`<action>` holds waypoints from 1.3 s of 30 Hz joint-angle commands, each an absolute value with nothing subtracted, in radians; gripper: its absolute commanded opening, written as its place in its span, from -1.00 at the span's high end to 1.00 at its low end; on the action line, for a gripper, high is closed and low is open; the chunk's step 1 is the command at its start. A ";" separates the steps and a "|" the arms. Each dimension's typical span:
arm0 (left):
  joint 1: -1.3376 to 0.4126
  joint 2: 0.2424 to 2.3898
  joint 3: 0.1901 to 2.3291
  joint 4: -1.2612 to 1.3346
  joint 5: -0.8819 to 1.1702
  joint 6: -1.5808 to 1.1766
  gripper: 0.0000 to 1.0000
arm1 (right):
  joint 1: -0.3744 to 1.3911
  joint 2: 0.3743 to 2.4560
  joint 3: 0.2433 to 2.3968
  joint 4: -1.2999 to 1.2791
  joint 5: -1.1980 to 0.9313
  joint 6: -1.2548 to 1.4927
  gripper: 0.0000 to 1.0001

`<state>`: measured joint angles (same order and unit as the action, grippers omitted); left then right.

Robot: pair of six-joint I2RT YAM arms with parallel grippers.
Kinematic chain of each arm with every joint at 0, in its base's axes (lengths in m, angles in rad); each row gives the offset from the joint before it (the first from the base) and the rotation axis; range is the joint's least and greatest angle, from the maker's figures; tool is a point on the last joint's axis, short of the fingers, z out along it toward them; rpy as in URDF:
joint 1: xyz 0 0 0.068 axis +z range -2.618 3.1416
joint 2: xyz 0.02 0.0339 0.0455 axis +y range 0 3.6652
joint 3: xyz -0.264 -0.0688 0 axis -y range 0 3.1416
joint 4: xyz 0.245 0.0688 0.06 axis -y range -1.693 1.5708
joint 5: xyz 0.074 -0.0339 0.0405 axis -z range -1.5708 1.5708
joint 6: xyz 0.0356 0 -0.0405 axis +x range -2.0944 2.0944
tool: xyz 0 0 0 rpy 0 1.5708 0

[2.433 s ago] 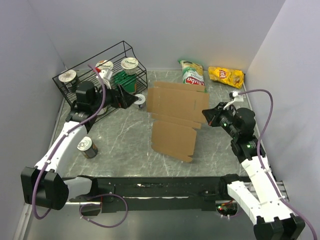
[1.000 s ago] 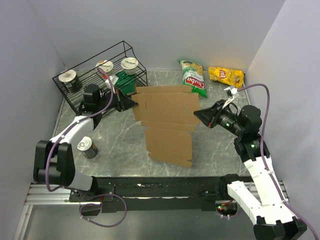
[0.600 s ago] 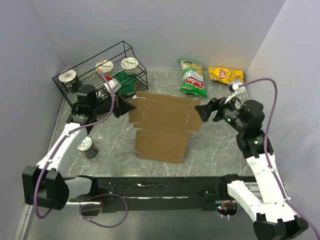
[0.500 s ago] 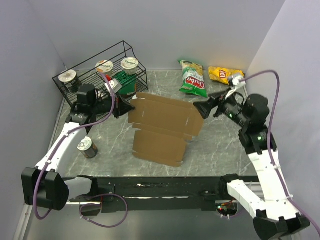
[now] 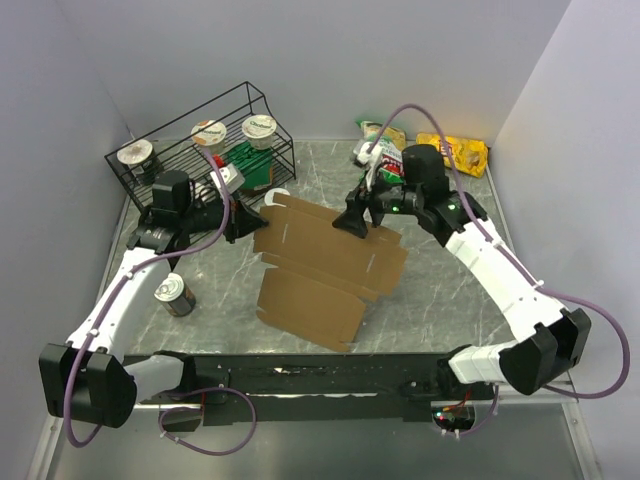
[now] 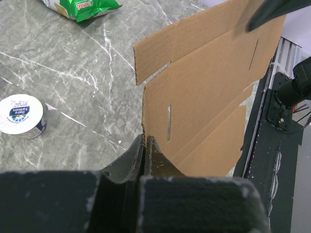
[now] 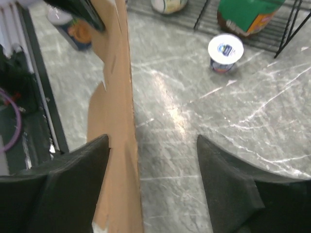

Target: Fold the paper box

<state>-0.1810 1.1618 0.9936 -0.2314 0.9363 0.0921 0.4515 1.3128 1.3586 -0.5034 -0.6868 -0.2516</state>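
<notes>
The paper box (image 5: 320,262) is a flat brown cardboard sheet with slots and flaps, held tilted above the middle of the table. My left gripper (image 5: 243,222) is shut on its left edge; in the left wrist view the fingertips (image 6: 145,139) pinch the corrugated edge and the sheet (image 6: 209,92) stretches away from them. My right gripper (image 5: 356,222) hangs open over the sheet's far edge. In the right wrist view the sheet (image 7: 119,97) shows edge-on just inside the left finger of the open right gripper (image 7: 151,141), with bare table across the rest of the gap.
A black wire rack (image 5: 170,158) with cups stands at the back left. A can (image 5: 175,293) stands near the left arm. A yogurt cup (image 7: 225,51) sits on the table by the rack. Green (image 5: 388,152) and yellow (image 5: 466,153) chip bags lie at the back.
My right gripper opened, let go of the sheet's right edge and swung left over its far edge. The sheet, now in my left gripper, shifted left and tilted.
</notes>
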 commanded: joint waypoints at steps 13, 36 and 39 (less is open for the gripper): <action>-0.181 1.157 1.037 -0.233 0.939 0.127 0.98 | 0.540 1.246 1.270 -0.396 -0.562 -0.291 0.41; -0.147 1.247 1.052 -0.177 0.805 -0.069 -0.77 | 0.693 1.124 0.884 -0.051 -0.150 -0.407 1.00; -0.144 1.215 1.011 -0.094 0.816 -0.100 -0.82 | 0.693 1.146 0.874 -0.052 -0.159 -0.405 1.00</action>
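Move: The right hand is open with the box's upper edge already between its fingertips, the edge's middle about 1 cm to its left and 2 cm below. For the left hand, which keeps the box's left end pinched, that spot lies about 17 cm to its right, level with it and slightly higher. The cup stands some 20 cm ahead of the left hand and 22 cm below; the can about 22 cm to its left, 7 cm back and 21 cm below. The right fingers shut on the box's upper edge and pinch it while the left hand holds the left end nearly still. The left fingers then open and let go, that hand easing about 3 cm forward and down, as the right hand carries the edge down, some 9 cm in all, tilting roughly 20 degrees with its fingertips dipping. ##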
